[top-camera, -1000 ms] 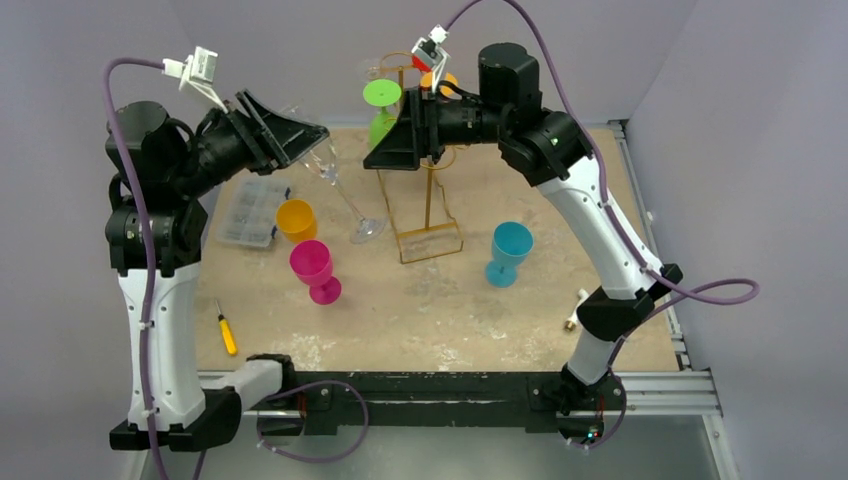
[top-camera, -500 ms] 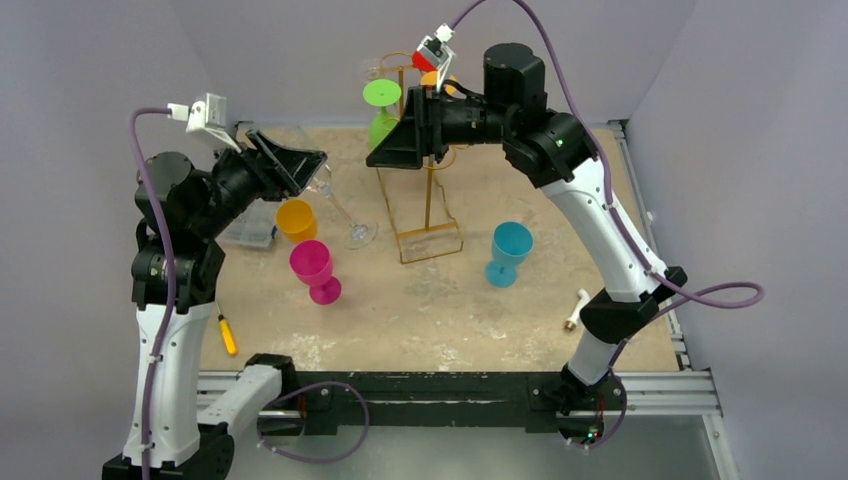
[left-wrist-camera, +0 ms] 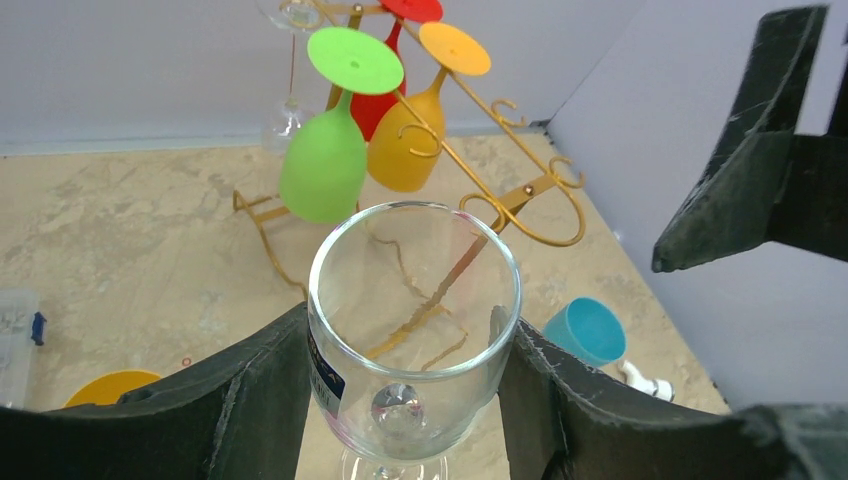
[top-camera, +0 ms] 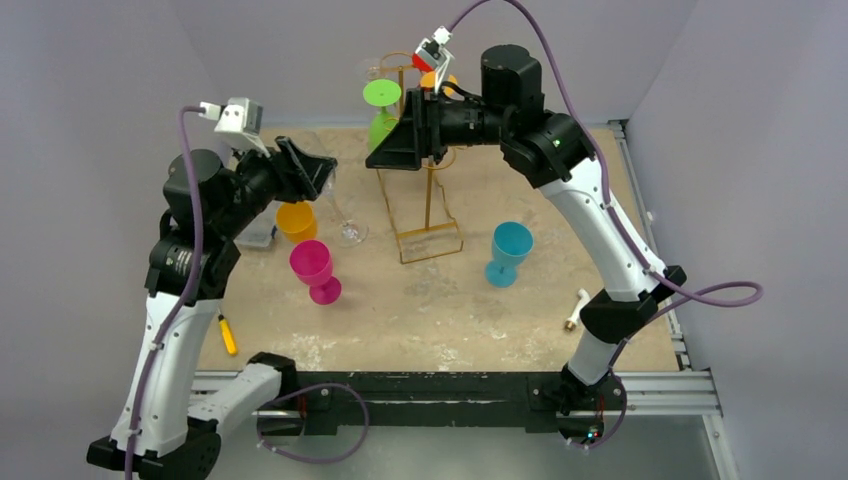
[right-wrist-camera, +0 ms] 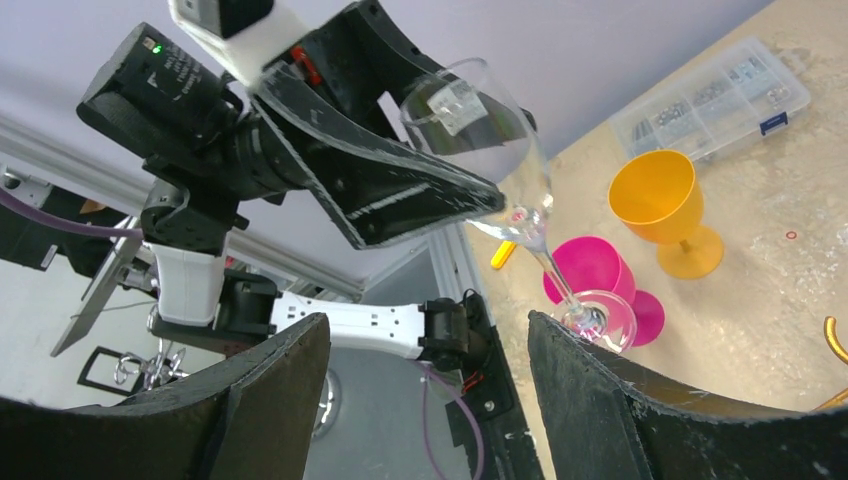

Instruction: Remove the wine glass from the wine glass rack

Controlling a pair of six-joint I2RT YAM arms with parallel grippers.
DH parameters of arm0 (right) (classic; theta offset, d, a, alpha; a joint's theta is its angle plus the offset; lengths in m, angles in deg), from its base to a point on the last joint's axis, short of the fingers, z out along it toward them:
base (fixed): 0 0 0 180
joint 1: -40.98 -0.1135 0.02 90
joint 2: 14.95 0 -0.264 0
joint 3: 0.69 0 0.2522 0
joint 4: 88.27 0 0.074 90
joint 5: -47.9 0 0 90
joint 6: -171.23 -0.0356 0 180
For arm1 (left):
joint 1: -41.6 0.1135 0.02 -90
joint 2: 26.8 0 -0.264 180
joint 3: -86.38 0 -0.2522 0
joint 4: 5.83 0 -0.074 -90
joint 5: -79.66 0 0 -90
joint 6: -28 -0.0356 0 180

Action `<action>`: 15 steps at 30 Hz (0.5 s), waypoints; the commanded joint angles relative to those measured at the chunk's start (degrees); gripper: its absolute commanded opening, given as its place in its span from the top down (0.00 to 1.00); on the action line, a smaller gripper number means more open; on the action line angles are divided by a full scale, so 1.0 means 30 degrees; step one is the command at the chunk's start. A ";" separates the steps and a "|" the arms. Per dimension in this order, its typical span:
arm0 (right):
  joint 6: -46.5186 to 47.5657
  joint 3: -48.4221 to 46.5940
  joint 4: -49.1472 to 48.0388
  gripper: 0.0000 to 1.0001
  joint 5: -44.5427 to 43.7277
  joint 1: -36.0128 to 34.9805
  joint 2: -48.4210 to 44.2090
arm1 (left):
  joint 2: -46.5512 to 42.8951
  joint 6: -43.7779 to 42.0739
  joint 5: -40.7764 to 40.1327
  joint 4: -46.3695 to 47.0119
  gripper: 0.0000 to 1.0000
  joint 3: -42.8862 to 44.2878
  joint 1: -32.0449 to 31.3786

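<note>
A clear wine glass (left-wrist-camera: pixel 415 300) sits tilted in my left gripper (left-wrist-camera: pixel 405 332), whose jaws are shut on its bowl. From above, the left gripper (top-camera: pixel 318 172) is left of the gold wine glass rack (top-camera: pixel 430 205), and the glass foot (top-camera: pixel 350 232) is well above the table. Green (left-wrist-camera: pixel 322 165), orange (left-wrist-camera: pixel 405 140) and red (left-wrist-camera: pixel 375 100) glasses hang upside down on the rack (left-wrist-camera: pixel 520 195), with another clear one (left-wrist-camera: pixel 285 120) behind. My right gripper (top-camera: pixel 385 150) stands open beside the rack's upper arms, holding nothing (right-wrist-camera: pixel 430 400).
A pink goblet (top-camera: pixel 315 270) and an orange goblet (top-camera: pixel 296 220) stand just left of the held glass's foot. A teal goblet (top-camera: pixel 510 250) stands right of the rack base. A clear parts box (right-wrist-camera: pixel 710 100), a yellow screwdriver (top-camera: pixel 228 330) and a small white fitting (top-camera: pixel 575 310) lie on the table.
My left arm has moved downward with the clear glass, bringing its foot lower. The right arm has barely moved.
</note>
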 commanded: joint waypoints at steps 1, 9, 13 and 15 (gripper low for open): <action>0.0154 0.0132 -0.0678 0.29 -0.0289 0.0102 -0.0692 | 0.0506 -0.2160 -0.1966 0.0343 1.00 0.0283 -0.1464; 0.0164 0.0652 -0.0732 0.30 -0.0379 0.0103 -0.0994 | -0.0033 -0.4040 -0.2926 0.3174 1.00 -0.2805 -0.3045; 0.0194 0.0794 -0.0733 0.30 -0.0395 0.0102 -0.1080 | -0.1042 -0.5642 -0.3578 0.5779 1.00 -0.5208 -0.3842; 0.0233 0.0822 -0.0704 0.30 -0.0380 0.0120 -0.1080 | -0.1283 -0.6132 -0.3759 0.6427 1.00 -0.5989 -0.4003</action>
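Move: The left hand holds the clear wine glass by its bowl; the open table it is being brought down to lies about 2 cm ahead, 4 cm right and 42 cm below. The pink glass stands some 2 cm back and 4 cm left, 36 cm down, the orange glass about 8 cm ahead and 9 cm left. The rack is roughly 18 cm ahead and 16 cm right, 22 cm lower. From the empty right hand the spot is about 4 cm ahead, 7 cm left and 47 cm below. Still gripping the clear glass around its bowl, the left fingers keep their hold as the arm lowers it about 9 cm towards the table on the rack side of the pink glass, drifting some 3 cm right. The wrist rolls about 15 degrees, left side rising, to bring the slanting stem upright; the descent quickens. ##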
